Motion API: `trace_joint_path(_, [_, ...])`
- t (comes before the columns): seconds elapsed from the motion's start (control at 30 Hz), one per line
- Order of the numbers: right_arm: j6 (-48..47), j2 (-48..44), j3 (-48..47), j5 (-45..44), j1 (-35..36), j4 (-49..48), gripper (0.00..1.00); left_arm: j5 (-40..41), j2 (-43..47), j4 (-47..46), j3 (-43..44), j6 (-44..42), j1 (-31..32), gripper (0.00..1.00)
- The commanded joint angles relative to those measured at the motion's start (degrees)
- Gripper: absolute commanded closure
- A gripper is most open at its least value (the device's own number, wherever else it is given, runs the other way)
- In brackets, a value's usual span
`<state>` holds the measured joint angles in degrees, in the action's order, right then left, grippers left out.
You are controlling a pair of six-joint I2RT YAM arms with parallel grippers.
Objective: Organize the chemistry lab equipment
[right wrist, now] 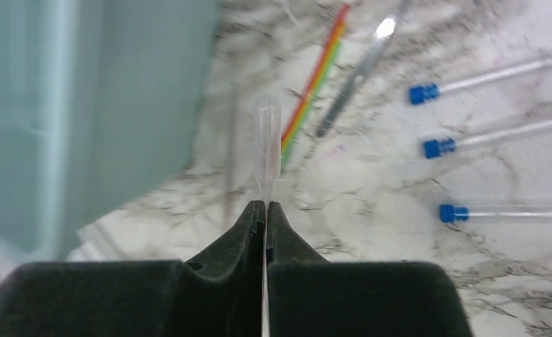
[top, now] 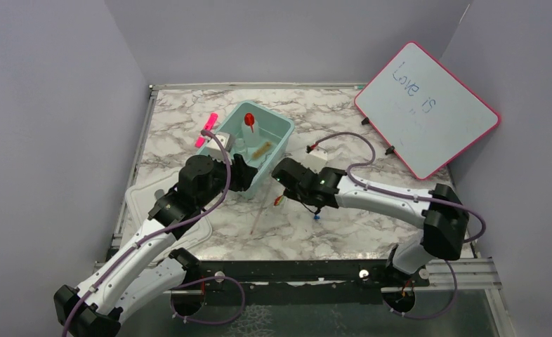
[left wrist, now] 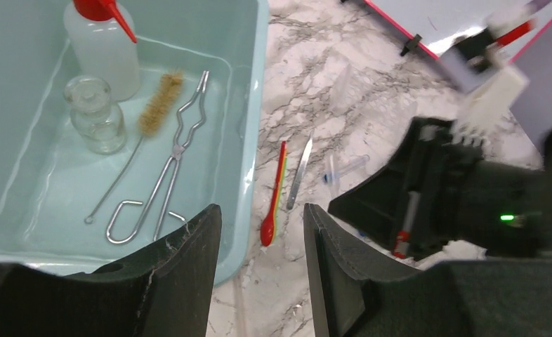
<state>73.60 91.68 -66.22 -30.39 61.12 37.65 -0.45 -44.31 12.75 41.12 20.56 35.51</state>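
My right gripper (right wrist: 266,205) is shut on the thin stem of a clear plastic dropper (right wrist: 267,133), whose bulb points away above the marble, just right of the teal bin (top: 281,126). On the table beyond lie a rainbow-striped spoon (right wrist: 315,81), a metal spatula (right wrist: 357,81) and three blue-capped clear tubes (right wrist: 484,77). My left gripper (left wrist: 263,208) stands open over the bin's near right corner, holding nothing. Inside the bin are a red-capped wash bottle (left wrist: 104,49), a small glass vessel (left wrist: 94,112), a tan wire brush (left wrist: 159,105) and metal tongs (left wrist: 168,172).
A pink-framed whiteboard (top: 428,105) leans at the back right. A pink marker (top: 206,130) lies left of the bin. A white flat lid (top: 136,203) sits under the left arm. A thin clear rod (top: 258,217) lies in front of the bin.
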Motion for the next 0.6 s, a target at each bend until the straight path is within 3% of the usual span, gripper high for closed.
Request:
trace_joint_path(0.0, [-9.51, -5.17, -5.49, -4.45, -0.57, -5.63, 0.94, 7.97, 1.74, 1.99, 1.15, 1.33, 0.18, 0.50])
trace_joint_path(0.27, [-19.96, -1.09, -16.11, -2.68, -3.14, -13.37, 0.93, 15.08, 4.62, 6.07, 3.33, -2.58, 0.18, 0.50])
trace_joint_path(0.57, [-16.72, 16.50, -30.84, -0.81, -6.52, -11.95, 0.93, 20.55, 6.94, 6.47, 1.74, 0.82, 0.18, 0.50])
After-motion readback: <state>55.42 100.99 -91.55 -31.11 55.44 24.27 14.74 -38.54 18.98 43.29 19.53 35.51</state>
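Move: The teal bin that the pipette in the right gripper is bound for has its middle about 13 cm ahead, 12 cm to the left and 5 cm below that gripper. In the bin, the red-capped bottle stands roughly 15 cm ahead and 11 cm left of the gripper, the brush some 12 cm ahead and 8 cm left. The coloured sticks lie about 9 cm below, 1 cm ahead and 1 cm left. From the left gripper the bin is about 12 cm ahead, 3 cm left and 18 cm below. Keep the right fingers shut on the pipette and lift it swiftly, about 14 cm, while carrying it forward and left over the bin's right side; level off, sink slightly at the end, and tip the fingertips some 20 degrees upward. Meanwhile draw the open left gripper about 5 cm left and a little up, turning it counter-clockwise. ##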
